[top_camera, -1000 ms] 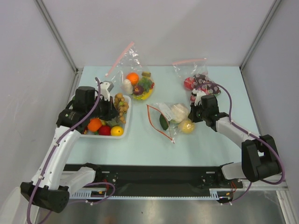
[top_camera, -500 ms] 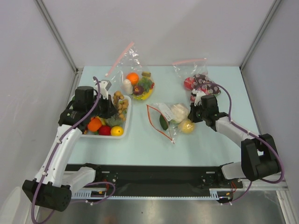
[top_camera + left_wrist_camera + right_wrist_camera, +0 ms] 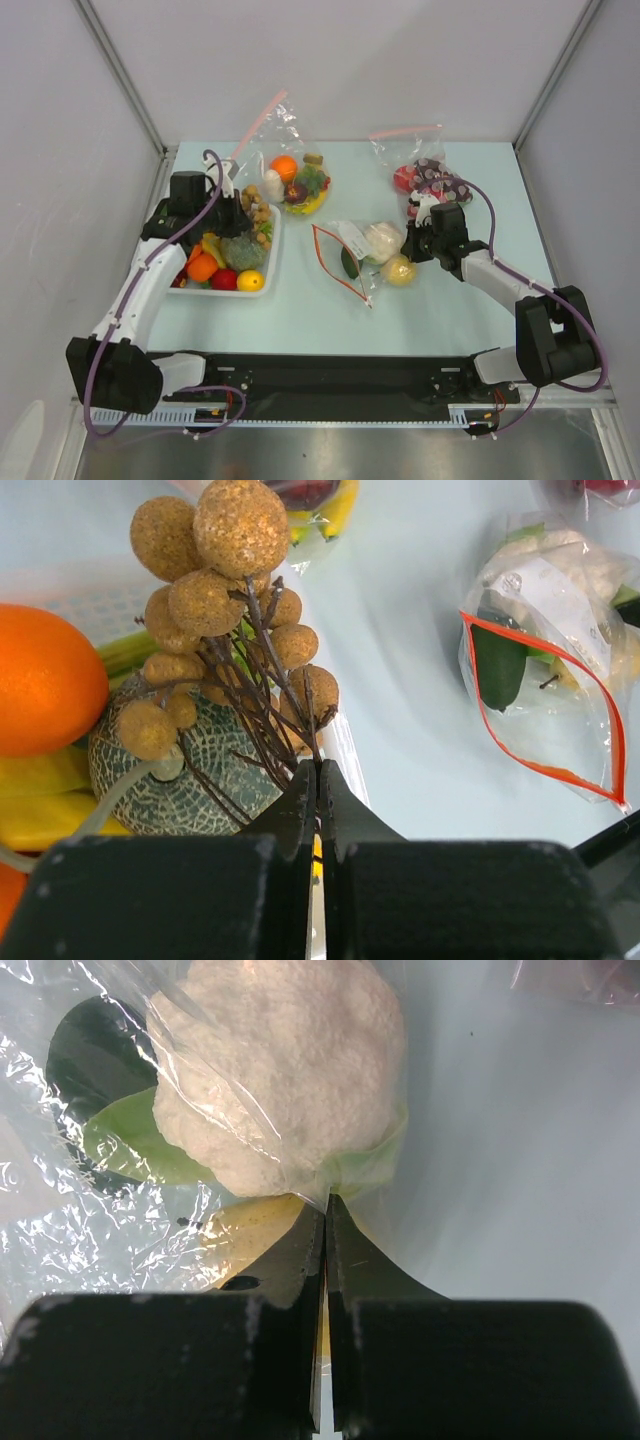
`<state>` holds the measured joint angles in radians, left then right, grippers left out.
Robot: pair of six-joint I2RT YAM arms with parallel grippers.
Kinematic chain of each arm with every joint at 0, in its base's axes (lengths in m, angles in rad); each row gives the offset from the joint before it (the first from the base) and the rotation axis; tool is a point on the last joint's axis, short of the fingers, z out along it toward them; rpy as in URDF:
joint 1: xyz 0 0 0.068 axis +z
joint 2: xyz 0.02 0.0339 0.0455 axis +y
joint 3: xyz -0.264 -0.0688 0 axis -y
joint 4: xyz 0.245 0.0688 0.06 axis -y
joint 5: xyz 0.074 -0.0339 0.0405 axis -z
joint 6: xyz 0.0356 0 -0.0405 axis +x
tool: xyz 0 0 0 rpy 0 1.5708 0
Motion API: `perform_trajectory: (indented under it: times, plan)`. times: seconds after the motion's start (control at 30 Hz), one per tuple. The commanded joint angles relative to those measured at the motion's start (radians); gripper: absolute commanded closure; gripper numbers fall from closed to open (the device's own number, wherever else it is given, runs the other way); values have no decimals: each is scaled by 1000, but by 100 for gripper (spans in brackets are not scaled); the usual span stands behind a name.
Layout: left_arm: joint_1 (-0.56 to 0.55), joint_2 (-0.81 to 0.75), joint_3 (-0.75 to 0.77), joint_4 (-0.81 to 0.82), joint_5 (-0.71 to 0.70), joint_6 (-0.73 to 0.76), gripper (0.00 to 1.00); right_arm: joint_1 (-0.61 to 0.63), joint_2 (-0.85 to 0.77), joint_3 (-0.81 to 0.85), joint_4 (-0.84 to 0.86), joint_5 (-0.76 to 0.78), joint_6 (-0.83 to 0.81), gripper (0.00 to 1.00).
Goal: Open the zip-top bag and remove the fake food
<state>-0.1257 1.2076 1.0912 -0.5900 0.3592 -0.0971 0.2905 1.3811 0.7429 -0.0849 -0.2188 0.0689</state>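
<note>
The zip-top bag (image 3: 362, 256) lies mid-table, its red-orange rim (image 3: 545, 695) gaping open toward the left. Inside it are a pale white-green leafy head (image 3: 290, 1070), a yellow round fruit (image 3: 398, 270) and a dark green piece (image 3: 497, 665). My right gripper (image 3: 326, 1200) is shut on a fold of the bag's plastic at its closed right end, just beside the leafy head. My left gripper (image 3: 317, 765) is shut on the dark stems of the brown bumpy cluster (image 3: 235, 600), which hangs over the right part of the white tray (image 3: 272, 262).
The tray holds an orange (image 3: 45, 680), a netted green melon (image 3: 180, 775), a red fruit (image 3: 225, 280) and a lemon (image 3: 251, 281). Two pink-zip bags of toys lie at the back, one (image 3: 298, 180) at the centre and one (image 3: 428, 178) at the right. Walls close in on three sides.
My left arm has swung toward the back of the tray, carrying the brown cluster a little farther away. The right arm and the bag have stayed put.
</note>
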Motion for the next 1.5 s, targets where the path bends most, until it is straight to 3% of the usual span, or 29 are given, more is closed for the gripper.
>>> perform_trajectory:
  times: [0.0,0.47,0.5,0.63,0.73,1.0,1.1,1.2,1.33,1.47]
  plan:
    - [15,20,-17,81,37,-3,100,-4,3,10,31,-13,-17,100]
    - [15,127,-27,55,37,30,98,-4,15,10,33,-22,-15,100]
    - [15,122,-28,45,34,30,95,-2,16,9,36,-25,-15,100]
    - [17,87,-34,53,20,20,54,-4,21,12,39,-30,-15,100]
    - [17,70,-27,55,18,14,41,-2,21,12,40,-34,-14,100]
    - [17,52,-5,45,15,5,33,-2,18,12,37,-39,-15,100]
    - [17,38,7,32,1,5,25,-2,16,13,37,-42,-15,100]
    - [15,20,27,9,-23,8,22,-2,15,12,36,-42,-14,100]
    - [15,-22,41,4,-49,16,8,-2,16,15,39,-45,-14,100]
    - [15,-46,58,-25,-72,25,0,-2,24,15,39,-53,-12,100]
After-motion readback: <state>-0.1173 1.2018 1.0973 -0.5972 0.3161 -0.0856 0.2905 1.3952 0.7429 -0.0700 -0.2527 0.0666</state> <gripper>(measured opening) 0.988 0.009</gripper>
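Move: Just below the left hand, which still grips the twig bunch by its stems, lies the green melon it is taken to, some 11 cm down, about 3 cm to the left and 2 cm ahead. The lemon is roughly 6 cm back, 1 cm left and 13 cm down; the nearest orange is about 8 cm ahead, 8 cm left and 9 cm down. From the right hand the melon lies some 39 cm left, level in reach and about 1 cm higher. Lowering the twig bunch into the tray, the left hand sinks about 4.5 cm over the melon, easing forward a centimetre with a slight tip down. There it stops, and the fingers start to open and let go of the stems; spreading on to wide open, they rise about 4.5 cm straight off the bunch. ##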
